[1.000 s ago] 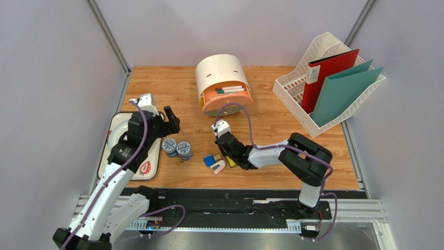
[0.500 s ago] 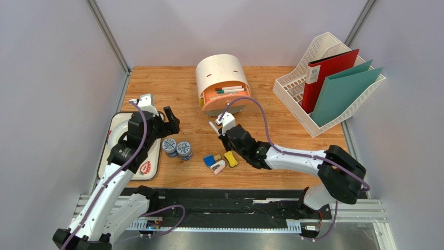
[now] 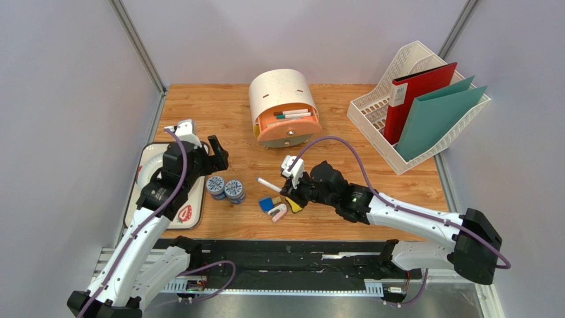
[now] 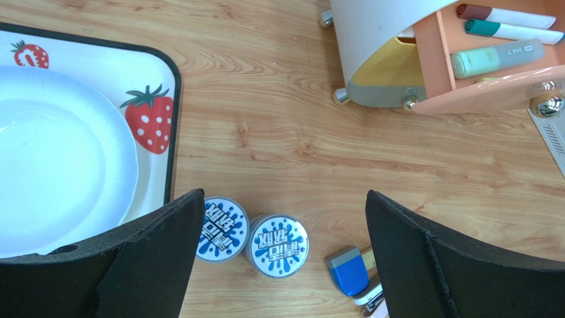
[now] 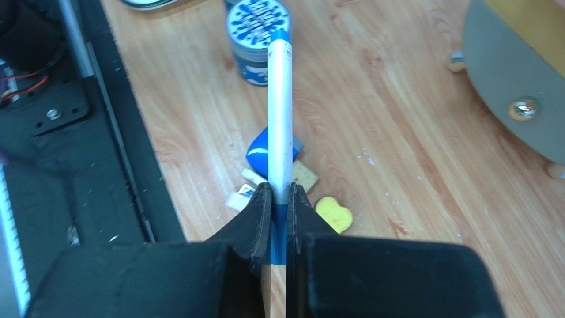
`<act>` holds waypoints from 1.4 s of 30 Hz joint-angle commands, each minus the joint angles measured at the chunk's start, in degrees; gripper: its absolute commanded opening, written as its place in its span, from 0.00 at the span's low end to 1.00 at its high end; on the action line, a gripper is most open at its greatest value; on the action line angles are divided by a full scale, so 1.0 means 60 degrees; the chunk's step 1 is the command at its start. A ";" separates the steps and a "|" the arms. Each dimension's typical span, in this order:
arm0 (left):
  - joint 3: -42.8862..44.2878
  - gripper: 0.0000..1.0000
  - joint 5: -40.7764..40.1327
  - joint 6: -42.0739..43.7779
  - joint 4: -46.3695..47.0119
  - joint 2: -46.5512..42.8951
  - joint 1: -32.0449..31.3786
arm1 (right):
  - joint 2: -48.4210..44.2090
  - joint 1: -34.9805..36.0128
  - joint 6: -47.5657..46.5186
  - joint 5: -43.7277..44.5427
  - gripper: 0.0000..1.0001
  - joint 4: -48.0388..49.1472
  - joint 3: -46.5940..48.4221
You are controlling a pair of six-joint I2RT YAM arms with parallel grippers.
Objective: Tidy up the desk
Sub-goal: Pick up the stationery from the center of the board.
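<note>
The desk [image 3: 345, 165] is light wood-grain. My right gripper [image 3: 288, 188] [image 5: 281, 192] is shut on a white marker [image 3: 268, 183] [image 5: 280, 99] with blue ends. The marker sticks out to the left, above a blue eraser [image 3: 266, 204] [image 5: 265, 151] and a yellow bone-shaped eraser [image 3: 294, 204] [image 5: 333, 213]. My left gripper [image 3: 217, 154] [image 4: 284, 195] stands wide open with nothing between its fingers, above two round blue-and-white tins [image 3: 215, 186] [image 4: 278, 245].
A cream and orange drawer organizer [image 3: 284, 106] holding markers stands at the back centre. A white file rack [image 3: 371, 116] with red and teal folders sits at the back right. A strawberry-print tray [image 3: 192, 207] with a white plate [image 4: 53, 152] lies at the left edge.
The right arm has swung its elbow out to the right. Its gripper, still holding the marker, has risen and come slightly nearer, with the marker now pointing left. The left arm has not moved.
</note>
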 commanded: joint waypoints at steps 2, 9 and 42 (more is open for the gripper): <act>0.0059 0.99 -0.0012 -0.0015 0.0188 -0.0069 0.0083 | -0.0765 0.0046 -0.0763 -0.1175 0.00 -0.1094 0.0757; 0.0059 0.99 -0.0100 0.0014 0.0100 -0.0201 0.0083 | -0.1716 -0.0041 -0.1598 0.0304 0.00 -0.1548 0.1197; 0.0118 0.99 0.0325 0.0087 0.0349 0.0165 0.0083 | 0.2498 -0.5388 -0.4261 -0.4482 0.00 -0.6219 0.8310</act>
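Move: The blue-capped marker is already pinched in my right hand. The open orange drawer it's bound for lies about 27 cm ahead, 3 cm to the right and 3 cm lower. Some 15 cm below my hand are the yellow block, 4 cm ahead and 3 cm right, and the stapler, straight below to 2 cm left. The nearer jar stands 6 cm ahead, 15 cm left. From my left hand the drawer is about 18 cm ahead, 21 cm right, 11 cm lower. Keeping the marker pinched, I ease my right hand back a touch, then sweep it up and forward, about 15 cm each, towards the open drawer, swinging some 10 cm right before curving slightly left again. My fingertips tip up about 15 degrees and turn clockwise on the way, then partly come back. ##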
